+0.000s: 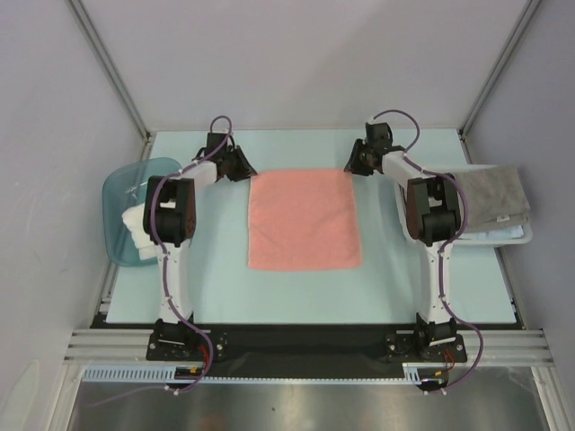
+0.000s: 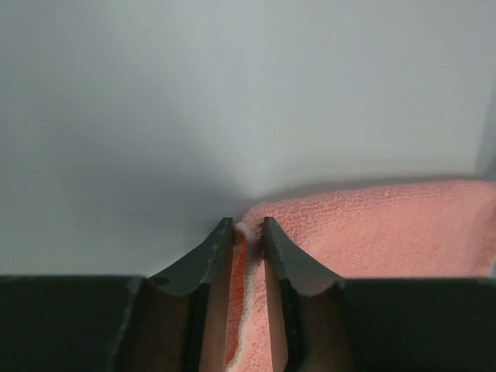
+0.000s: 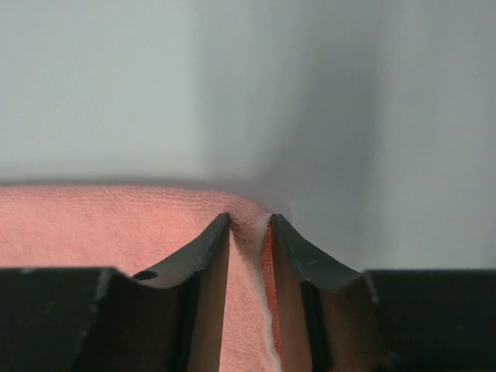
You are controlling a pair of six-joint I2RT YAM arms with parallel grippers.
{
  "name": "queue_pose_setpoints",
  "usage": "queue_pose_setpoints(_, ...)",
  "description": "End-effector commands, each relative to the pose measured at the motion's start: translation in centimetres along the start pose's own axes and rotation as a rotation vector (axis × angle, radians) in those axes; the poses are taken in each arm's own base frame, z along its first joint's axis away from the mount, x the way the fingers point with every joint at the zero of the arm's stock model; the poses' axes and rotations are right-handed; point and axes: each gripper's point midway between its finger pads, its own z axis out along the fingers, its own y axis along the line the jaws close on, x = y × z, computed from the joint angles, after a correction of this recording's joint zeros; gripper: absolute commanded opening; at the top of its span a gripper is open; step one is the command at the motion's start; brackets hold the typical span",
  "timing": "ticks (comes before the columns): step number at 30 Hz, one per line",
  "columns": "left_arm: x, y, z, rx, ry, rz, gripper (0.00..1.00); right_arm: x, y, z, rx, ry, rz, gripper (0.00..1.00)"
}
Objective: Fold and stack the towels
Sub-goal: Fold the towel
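A salmon-pink towel [image 1: 304, 220] lies flat in the middle of the table. My left gripper [image 1: 244, 169] is at its far left corner. In the left wrist view that gripper [image 2: 248, 232] is closing on the towel [image 2: 387, 225], with the corner between the tips. My right gripper [image 1: 352, 164] is at the far right corner. The right wrist view shows the gripper [image 3: 249, 225] closing on the towel [image 3: 101, 225] in the same way. A grey towel [image 1: 492, 196] lies folded at the right. A white towel [image 1: 135, 220] sits in the tub at the left.
A translucent blue tub [image 1: 121, 193] stands at the table's left edge. A white basket [image 1: 517, 235] sits under the grey towel at the right edge. Grey walls close in the back and sides.
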Motion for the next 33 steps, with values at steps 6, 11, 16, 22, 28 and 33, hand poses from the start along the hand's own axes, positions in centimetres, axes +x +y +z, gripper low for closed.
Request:
queue_pose_setpoints(6,-2.0,-1.4,0.5,0.068,-0.042,-0.010,0.15,-2.9,0.4,0.1,-0.028,-0.049,0.018,0.17)
queue_pose_setpoints(11,-4.0,-2.0,0.2,0.098,-0.101,-0.011,0.12,-4.4,0.0,-0.1,-0.029,-0.078,0.015,0.04)
queue_pose_setpoints(16,-6.3,-2.9,-0.3,0.143,-0.167,0.003,0.07,-6.5,0.4,-1.0,-0.042,-0.135,-0.003,0.00)
queue_pose_setpoints(22,-8.9,-5.1,-2.2,0.228,-0.244,0.037,0.00,-8.2,1.6,-2.4,-0.089,-0.209,-0.048,0.00)
queue_pose_setpoints(28,-9.9,-7.2,-5.1,0.295,-0.296,0.075,0.00,-8.5,1.9,-4.2,-0.098,-0.245,-0.064,0.00)
queue_pose_setpoints(33,-9.3,-7.7,-6.7,0.315,-0.297,0.086,0.00,-8.7,2.4,-6.7,-0.104,-0.274,-0.072,0.00)
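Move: The pink towel's far left corner sits right between the left hand's part-open fingers, and its far right corner likewise at the right hand, each a centimetre or so below the hand point. From the left hand, the towel's near hem is some 30 cm back and 13 cm right, and the left basket about 28 cm left and 12 cm back. From the right hand, the grey towel in the right basket is roughly 31 cm right and 8 cm back. Forward and then up, both hands pinch shut on the towel's two far corners as they go. The left goes out about 4 cm, then rises to over 6 cm, easing slightly back, its fingertips tilting up some 15 degrees. The right pushes out 3 to 4 cm, then draws back a little while rising 4 cm. ##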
